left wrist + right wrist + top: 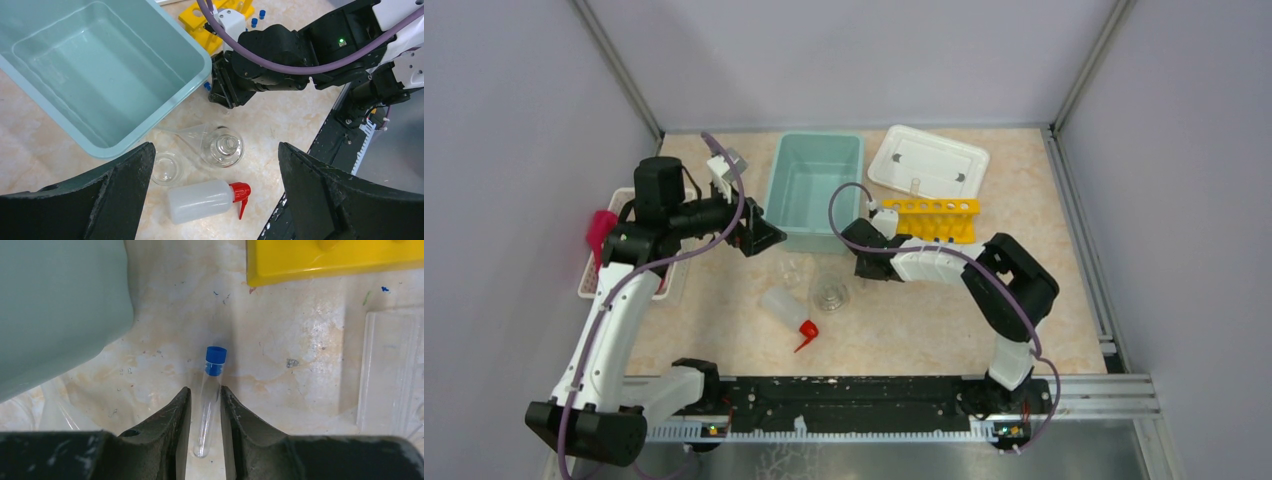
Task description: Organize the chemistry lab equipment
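My right gripper [206, 392] sits low at the table and is closing around a small clear blue-capped tube [214, 371], which touches neither finger yet; it is below the yellow tube rack [330, 260]. In the top view this gripper [864, 265] is just left of the rack [929, 218]. My left gripper [215, 150] is open and empty, hovering over the lying squeeze bottle with red spout [200, 200], the glass flask [222, 146] and a small beaker [166, 168]. More blue-capped tubes [254, 22] lie by the rack.
A teal bin [814, 190] stands behind the glassware. A white lid-like tray [929, 160] lies behind the rack. A white slatted basket [596, 285] with a pink cloth [602, 232] sits at the left edge. The black rail runs along the near edge.
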Robot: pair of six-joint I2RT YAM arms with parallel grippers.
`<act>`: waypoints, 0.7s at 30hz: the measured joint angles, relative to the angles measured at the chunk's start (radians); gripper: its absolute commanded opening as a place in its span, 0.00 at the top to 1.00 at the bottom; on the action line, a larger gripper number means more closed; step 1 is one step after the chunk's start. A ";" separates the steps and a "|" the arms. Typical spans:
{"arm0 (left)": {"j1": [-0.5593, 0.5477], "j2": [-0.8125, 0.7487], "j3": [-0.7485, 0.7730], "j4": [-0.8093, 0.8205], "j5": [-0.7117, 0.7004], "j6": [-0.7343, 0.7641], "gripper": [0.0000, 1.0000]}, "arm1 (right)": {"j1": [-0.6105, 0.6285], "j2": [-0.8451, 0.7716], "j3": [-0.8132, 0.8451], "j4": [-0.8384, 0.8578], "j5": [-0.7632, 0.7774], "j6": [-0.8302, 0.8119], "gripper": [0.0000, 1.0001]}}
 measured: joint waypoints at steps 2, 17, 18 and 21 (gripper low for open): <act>0.000 0.000 0.000 0.000 0.000 0.000 0.01 | 0.003 0.002 0.000 0.000 0.012 0.008 0.77; 0.000 0.004 0.009 -0.006 0.021 -0.005 0.01 | 0.003 -0.189 -0.041 -0.117 0.112 0.055 1.00; 0.000 0.004 0.009 -0.006 0.022 -0.005 0.01 | 0.003 -0.228 -0.041 -0.122 0.116 0.055 1.00; 0.000 0.004 0.009 -0.005 0.032 -0.008 0.01 | 0.006 -0.371 -0.035 -0.137 0.127 0.051 1.00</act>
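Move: The blue-capped test tube lies on the table right between the right hand's open fingertips, about 1 cm below. From this hand, the yellow rack is some 10 cm ahead and 13 cm right, the clear tube holder 2 cm ahead and 10 cm right, the glass flask 3 cm back and 6 cm left, the teal bin's middle 15 cm ahead and 8 cm left. From the left hand, the tube lies roughly 4 cm ahead, 12 cm right, 28 cm below. The right fingers close on the test tube, easing some 3 cm right, then lift it about 11 cm. ##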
